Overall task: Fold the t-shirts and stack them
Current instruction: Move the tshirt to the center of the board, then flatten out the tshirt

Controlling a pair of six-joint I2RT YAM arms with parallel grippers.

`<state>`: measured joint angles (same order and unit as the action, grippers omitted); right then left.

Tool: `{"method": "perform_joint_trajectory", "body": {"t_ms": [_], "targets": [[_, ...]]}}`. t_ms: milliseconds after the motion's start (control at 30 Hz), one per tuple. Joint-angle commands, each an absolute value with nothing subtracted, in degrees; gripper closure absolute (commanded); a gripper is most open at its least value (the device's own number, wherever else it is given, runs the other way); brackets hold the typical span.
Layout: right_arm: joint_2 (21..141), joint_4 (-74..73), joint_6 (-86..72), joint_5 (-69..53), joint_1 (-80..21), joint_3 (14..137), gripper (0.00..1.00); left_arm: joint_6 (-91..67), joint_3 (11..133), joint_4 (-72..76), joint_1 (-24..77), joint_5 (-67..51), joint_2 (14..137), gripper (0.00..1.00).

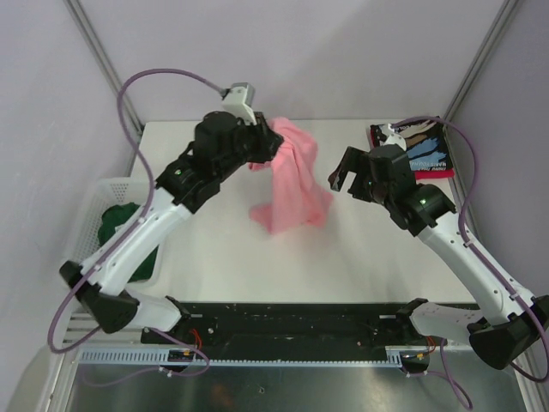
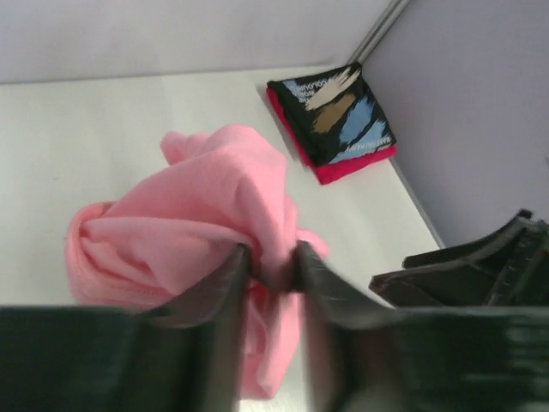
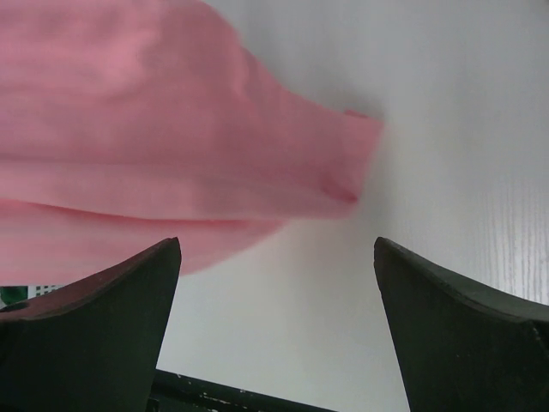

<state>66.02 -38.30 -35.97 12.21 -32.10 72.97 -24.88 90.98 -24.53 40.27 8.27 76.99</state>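
Observation:
The pink t-shirt [image 1: 292, 182] hangs bunched over the middle of the white table, its lower end resting on the tabletop. My left gripper [image 1: 273, 142] holds its top, jaws pinched on a fold of the pink t-shirt [image 2: 197, 223] at the fingertips [image 2: 273, 257]. To the shirt's right, my right gripper [image 1: 341, 180] stands open and holds nothing; the pink t-shirt [image 3: 154, 129] lies just ahead of its left fingertip. A folded black printed t-shirt [image 1: 422, 148] lies on a folded red t-shirt [image 2: 352, 167] at the back right corner. The dark green t-shirt [image 1: 120, 227] sits in the basket.
A white slatted basket [image 1: 93, 206] stands on the table at its left edge. Grey walls with metal posts close in the back and sides. The black rail [image 1: 292, 319] carrying both arm bases runs along the near edge.

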Motion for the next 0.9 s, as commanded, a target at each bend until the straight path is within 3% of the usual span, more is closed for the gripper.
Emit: {"method": "perform_joint_trajectory", "body": {"t_ms": [0,33,67,133,533,867], "targets": [[65.67,-39.61,-35.24,14.78,-31.82,73.17,0.01,-24.33,91.46,-21.61,40.02,5.04,82.54,0.44],[65.88,-40.2,-35.24,14.91,-31.82,73.15,0.01,-24.6,90.6,-21.83,39.66,4.01,83.9,0.22],[66.08,-40.8,-35.29,15.01,-31.82,73.14,0.01,-25.04,89.73,-22.21,38.99,3.02,84.75,0.11],[66.51,-42.3,-35.21,15.35,-31.86,73.13,0.01,-25.97,87.1,-22.78,37.63,1.63,84.82,0.03],[70.92,-33.94,-31.93,11.56,-36.33,68.23,0.02,-29.28,64.06,-23.71,26.09,0.59,69.66,0.0],[96.08,-21.46,-23.37,12.78,-45.98,80.63,0.26,-33.44,49.53,-27.89,19.12,2.85,59.38,0.02]]}}
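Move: The left gripper holds the bunched pink t-shirt high above the board; the center of the board lies about 5 cm ahead of that hand, 8 cm to its right and nearly 40 cm below. From the right hand, the hanging t-shirt's middle is some 11 cm to the left, about 3 cm ahead and 10 cm lower. The folded stack stands about 23 cm ahead and 39 cm right of the left hand, some 37 cm below. Flinging its fingers wide open, the left hand lets go of the pink t-shirt while dipping slightly forward and right, then swings back left away from the cloth, ending about 23 cm lower with fingers tipped down some 30 degrees. The right hand first sinks slowly, then sweeps left and down in over the t-shirt, its still-open fingers narrowing a little; no touch can be made out. ##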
